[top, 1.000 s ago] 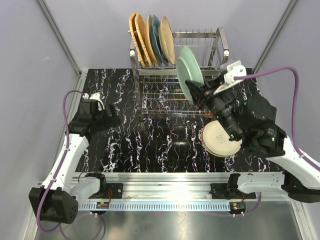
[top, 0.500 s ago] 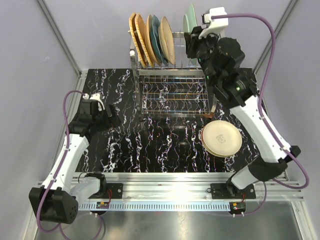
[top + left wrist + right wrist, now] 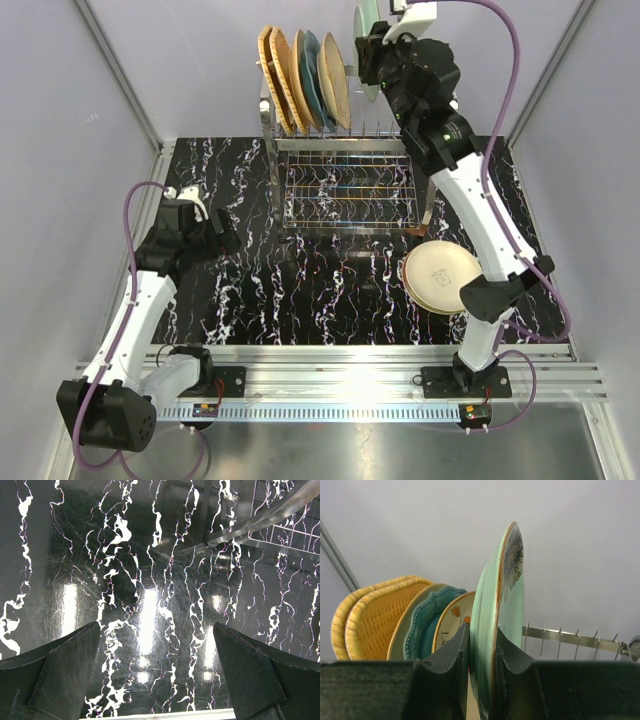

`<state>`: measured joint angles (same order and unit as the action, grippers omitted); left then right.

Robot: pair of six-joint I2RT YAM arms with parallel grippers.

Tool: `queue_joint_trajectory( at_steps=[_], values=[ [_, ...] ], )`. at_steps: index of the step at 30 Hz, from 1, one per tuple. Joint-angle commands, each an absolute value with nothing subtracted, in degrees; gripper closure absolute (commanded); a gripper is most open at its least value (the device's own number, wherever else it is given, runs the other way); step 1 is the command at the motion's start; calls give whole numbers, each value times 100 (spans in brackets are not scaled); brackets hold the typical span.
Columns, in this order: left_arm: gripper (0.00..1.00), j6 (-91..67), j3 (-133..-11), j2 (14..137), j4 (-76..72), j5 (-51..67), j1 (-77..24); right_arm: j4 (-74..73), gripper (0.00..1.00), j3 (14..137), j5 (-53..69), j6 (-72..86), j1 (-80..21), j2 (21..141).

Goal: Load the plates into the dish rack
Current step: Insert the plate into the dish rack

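The dish rack (image 3: 400,146) stands at the back of the table, with two orange woven plates (image 3: 274,80), a cream one, a teal one and a bird-print plate (image 3: 334,80) upright in its left slots. My right gripper (image 3: 374,52) is high above the rack's top tier, shut on the rim of a pale green plate (image 3: 366,24) held on edge. In the right wrist view that green plate (image 3: 507,600) sits between my gripper (image 3: 482,647) fingers, just right of the bird-print plate (image 3: 451,622). My left gripper (image 3: 226,238) hangs open over bare table (image 3: 157,630).
A stack of cream plates (image 3: 443,277) lies flat on the black marbled table (image 3: 300,290) at the right front. Free tines (image 3: 570,639) run along the rack's right half. Grey walls close in behind and at both sides.
The right arm has carried the pale green plate from in front of the rack back over its top tier, then a little to the left. The left arm has stayed put.
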<state>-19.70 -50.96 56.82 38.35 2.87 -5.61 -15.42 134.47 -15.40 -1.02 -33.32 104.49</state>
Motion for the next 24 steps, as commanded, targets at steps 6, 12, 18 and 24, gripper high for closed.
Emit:
queue_joint_trajectory(
  at_steps=[6,12,18,24],
  values=[
    [1,-1925,-5063,5555,3577,387,-536,-334,100,13307,-1687,176,-3322,10529],
    [1,-1916,-5062,5572,3577,439,-536,-290,100,13377,-1898,158,-3322,10731],
    [1,-1925,-5054,5563,3568,457,-536,-44,100,12956,-2223,123,-3322,10644],
    [1,-1925,-5054,5581,3560,483,-536,448,100,12279,-2285,211,-3322,10389]
  ],
)
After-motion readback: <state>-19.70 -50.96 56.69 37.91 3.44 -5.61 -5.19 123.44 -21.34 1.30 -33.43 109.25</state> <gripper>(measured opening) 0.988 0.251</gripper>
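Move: The right hand already grips the mint-green plate upright by its near edge. The free slot it is headed for in the top tier is centred about 13 cm ahead, 2 cm left and 12 cm below. On the slot's left, at about the same depth and height, the floral plate stands about 4 cm from it and the teal plate about 7 cm. From the idle left hand the slot is roughly 30 cm ahead, 24 cm right and 28 cm up. Keeping its pinch on the mint-green plate, the right hand lowers it about 9 cm while reaching some 5 cm forward and drifting slightly left, down towards the free slot just right of the floral plate. It sinks quickly at first, almost levels off while still creeping forward, then goes down again, the fingers tipping about 5 degrees downward and the wrist turning about 5 degrees clockwise. ##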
